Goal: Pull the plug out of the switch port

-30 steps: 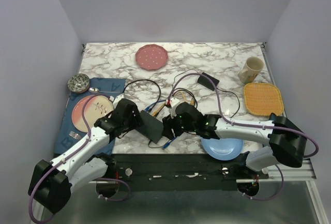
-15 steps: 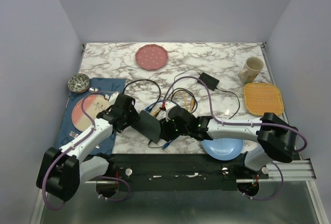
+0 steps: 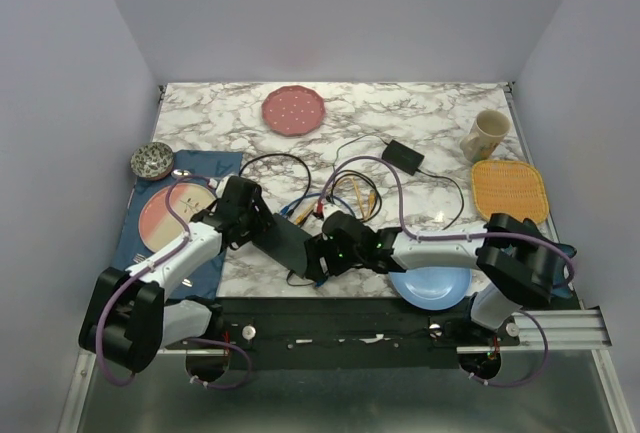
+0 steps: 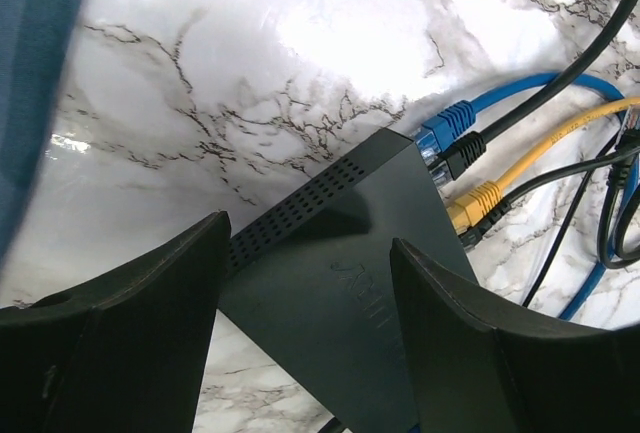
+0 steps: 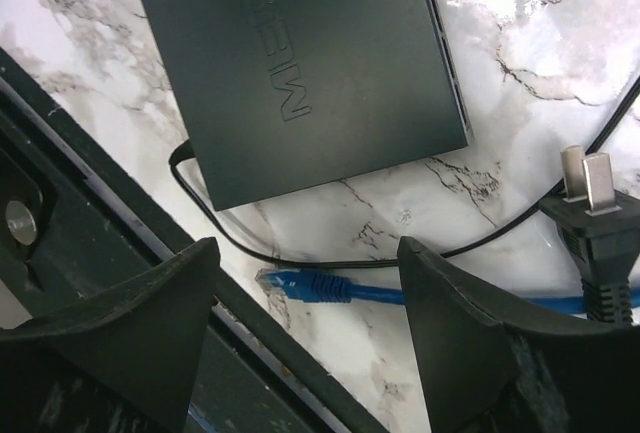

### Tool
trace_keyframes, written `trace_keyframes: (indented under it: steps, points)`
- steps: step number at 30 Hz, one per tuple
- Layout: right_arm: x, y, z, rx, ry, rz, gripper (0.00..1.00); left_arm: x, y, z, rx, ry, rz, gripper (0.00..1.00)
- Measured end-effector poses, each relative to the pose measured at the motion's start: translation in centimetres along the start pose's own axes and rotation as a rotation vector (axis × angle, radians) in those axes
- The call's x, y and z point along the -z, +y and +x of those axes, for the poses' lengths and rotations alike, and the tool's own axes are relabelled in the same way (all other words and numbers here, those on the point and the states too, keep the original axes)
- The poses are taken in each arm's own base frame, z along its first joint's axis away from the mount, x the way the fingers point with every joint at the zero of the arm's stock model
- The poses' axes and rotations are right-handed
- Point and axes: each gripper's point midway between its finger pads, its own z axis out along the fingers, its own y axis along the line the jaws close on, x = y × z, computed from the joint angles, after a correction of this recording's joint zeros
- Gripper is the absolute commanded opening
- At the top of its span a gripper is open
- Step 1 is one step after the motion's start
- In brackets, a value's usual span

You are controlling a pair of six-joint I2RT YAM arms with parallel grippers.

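Observation:
The switch [image 3: 290, 241] is a flat black box lying near the table's front edge. In the left wrist view a blue plug [image 4: 445, 135], a black plug [image 4: 462, 156] and a yellow plug [image 4: 475, 203] sit in its ports. My left gripper [image 4: 308, 233] is open, its fingers astride the switch's [image 4: 340, 303] top near that end. My right gripper [image 5: 305, 248] is open just past the switch's [image 5: 300, 63] other end. A loose blue plug [image 5: 305, 285] lies on the marble between its fingers, touching neither. In the top view the left gripper [image 3: 262, 231] and right gripper [image 3: 318, 261] flank the switch.
A thin black cable [image 5: 330, 251] and a two-prong power plug [image 5: 590, 213] lie by the right gripper, next to the black front rail [image 5: 100, 283]. Farther off are a power brick [image 3: 402, 155], blue plate [image 3: 430, 286], orange mat [image 3: 508, 191], mug [image 3: 485, 135], pink plate [image 3: 293, 110] and patterned bowl [image 3: 152, 160].
My right gripper came down toward the front edge and opened wider. The left arm swung its elbow right and its gripper edged along the switch.

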Motion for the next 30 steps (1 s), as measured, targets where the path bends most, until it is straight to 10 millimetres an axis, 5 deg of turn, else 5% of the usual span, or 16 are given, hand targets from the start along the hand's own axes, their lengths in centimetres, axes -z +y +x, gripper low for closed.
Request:
trace_keyframes:
  steps: [6,19,30]
  points:
    - [-1.7,-0.5,-1.9,-0.060,-0.014,-0.004,0.68,-0.6,-0.3,0.6,0.004,0.014,0.033,0.73]
    - [-2.3,-3.4,-4.3,-0.230,0.039,-0.017,0.45,-2.4,-2.0,-0.3,-0.001,-0.013,0.119,0.44]
    - [-1.4,-10.4,-9.8,-0.322,-0.005,0.105,0.45,-4.6,-6.4,-1.7,0.012,0.025,0.193,0.42]
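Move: The switch lies between the hands. Its middle is about 6 cm to the left hand's right and 4 cm back, a couple of centimetres lower; from the right hand it is some 8 cm left and 7 cm ahead. On its far side the yellow plug sits about 8 cm right of the left hand and 1 cm ahead. From the right hand, the loose blue plug is almost directly below, while the power plug is 8 cm ahead and 4 cm right. Both hands come to pinch the switch, one at each end, the fingers closing from wide to about half open. They carry it forward and to the right: the right hand goes about 14 cm, mostly forward, turning some 15 degrees clockwise, while the left sinks slightly at first, then goes 6 cm forward and 5 cm right. ##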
